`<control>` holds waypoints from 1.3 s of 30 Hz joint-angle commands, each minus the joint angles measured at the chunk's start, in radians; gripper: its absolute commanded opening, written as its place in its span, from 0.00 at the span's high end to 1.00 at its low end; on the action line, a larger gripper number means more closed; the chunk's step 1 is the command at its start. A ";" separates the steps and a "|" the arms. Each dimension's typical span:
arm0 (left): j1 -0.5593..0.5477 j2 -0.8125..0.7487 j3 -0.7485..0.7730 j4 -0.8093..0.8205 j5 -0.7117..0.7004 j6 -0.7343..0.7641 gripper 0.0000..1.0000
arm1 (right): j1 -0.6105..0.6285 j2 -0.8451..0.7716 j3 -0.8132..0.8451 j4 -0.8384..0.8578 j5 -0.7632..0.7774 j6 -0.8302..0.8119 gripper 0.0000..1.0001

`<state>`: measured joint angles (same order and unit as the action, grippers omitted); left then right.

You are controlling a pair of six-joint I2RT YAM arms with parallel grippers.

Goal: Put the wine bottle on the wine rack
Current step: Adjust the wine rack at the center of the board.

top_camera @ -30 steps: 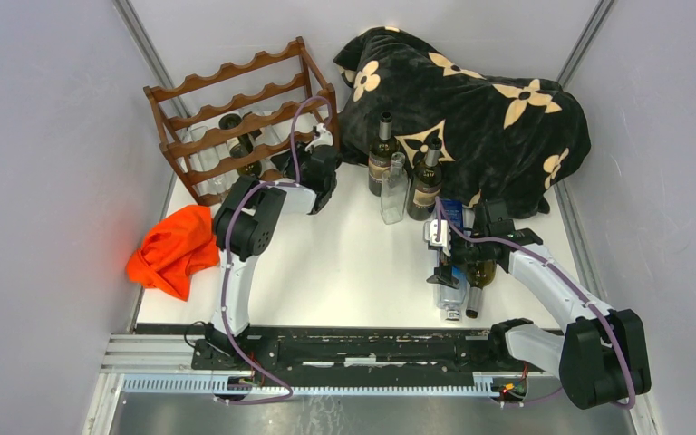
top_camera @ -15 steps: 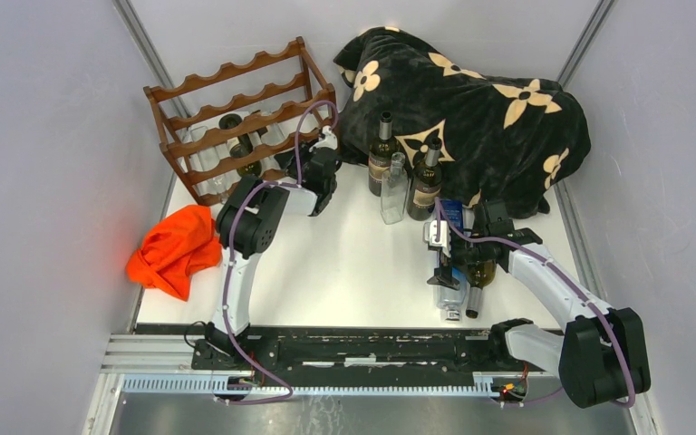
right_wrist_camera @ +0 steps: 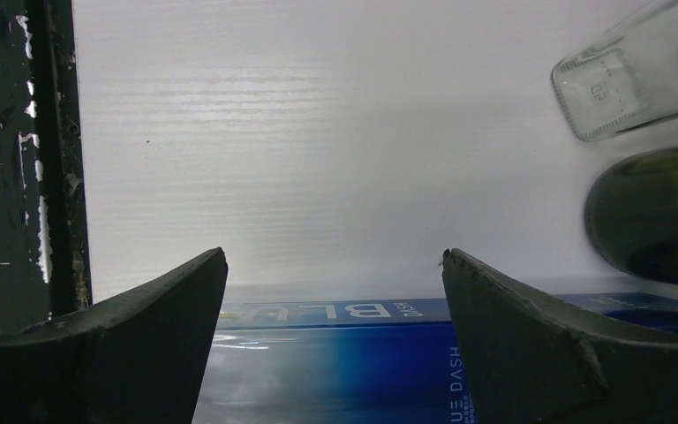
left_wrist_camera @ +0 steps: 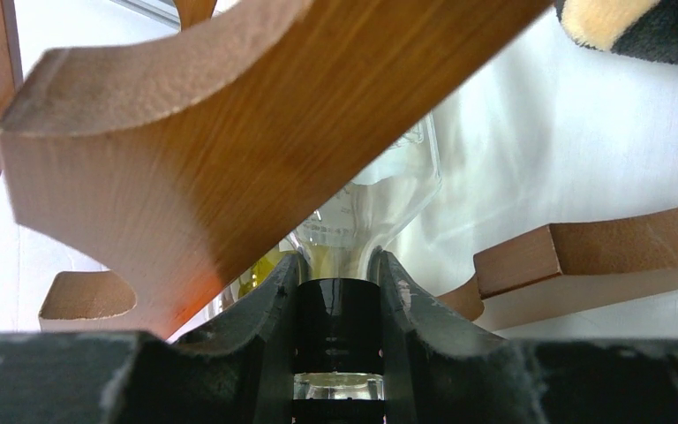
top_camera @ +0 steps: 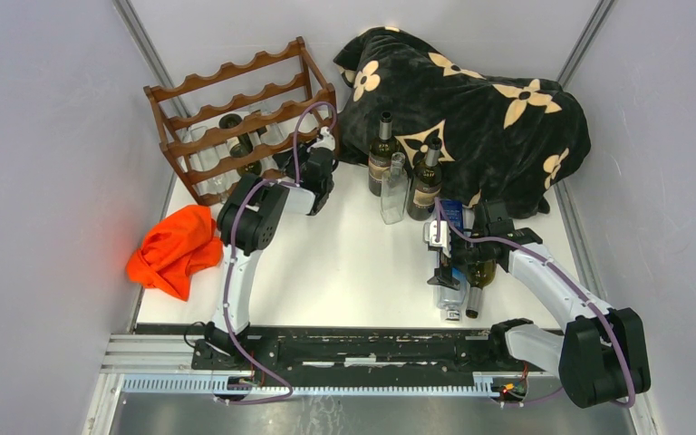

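The dark reddish-brown wine rack (top_camera: 236,118) stands at the back left, and its scalloped rail (left_wrist_camera: 185,150) fills the left wrist view. My left gripper (top_camera: 297,159) (left_wrist_camera: 338,265) is shut on the black-capped neck (left_wrist_camera: 339,322) of a clear wine bottle (left_wrist_camera: 380,199). The bottle's body reaches in between the rack's rails at the lower right end. My right gripper (top_camera: 441,265) (right_wrist_camera: 334,256) stands open over a clear bottle with a blue label (right_wrist_camera: 335,353) (top_camera: 451,294) lying on the table, its fingers spaced along the bottle's length.
A dark bottle (top_camera: 478,276) lies beside the blue-labelled one. Three bottles (top_camera: 382,156) stand upright in front of a black flowered blanket (top_camera: 480,100). The rack holds a dark bottle (top_camera: 238,136). An orange cloth (top_camera: 174,249) lies at the left table edge.
My left arm has eased slightly towards the rack with the bottle in its grip. The right arm has not moved.
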<state>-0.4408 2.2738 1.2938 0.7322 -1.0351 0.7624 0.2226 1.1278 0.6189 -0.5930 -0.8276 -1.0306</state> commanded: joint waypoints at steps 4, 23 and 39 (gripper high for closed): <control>0.014 0.003 0.064 0.082 -0.033 -0.006 0.73 | 0.006 -0.001 0.041 -0.001 -0.008 -0.017 0.02; 0.018 0.018 0.077 -0.008 -0.065 -0.053 0.26 | 0.007 -0.002 0.044 -0.010 -0.014 -0.023 0.02; -0.034 -0.155 0.087 -0.482 0.054 -0.417 0.12 | 0.008 -0.016 0.048 -0.019 -0.018 -0.032 0.02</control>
<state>-0.4637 2.2086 1.3388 0.3908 -1.0451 0.5076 0.2272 1.1275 0.6209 -0.6083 -0.8280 -1.0454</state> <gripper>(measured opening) 0.869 0.982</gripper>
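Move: The left fingers still hold the capped neck of the clear wine bottle; its middle lies about 9 cm ahead, 3 cm left and 3 cm below. The wine rack's lower front rail is some 3 cm ahead, straight on and 3 cm below; the green bottle's middle is about 5 cm ahead and 9 cm left. From the idle right hand, the clear bottle is roughly 41 cm ahead and 37 cm left. The left hand opens wide, letting go of the bottle's neck, and eases back and right about 2 cm. ##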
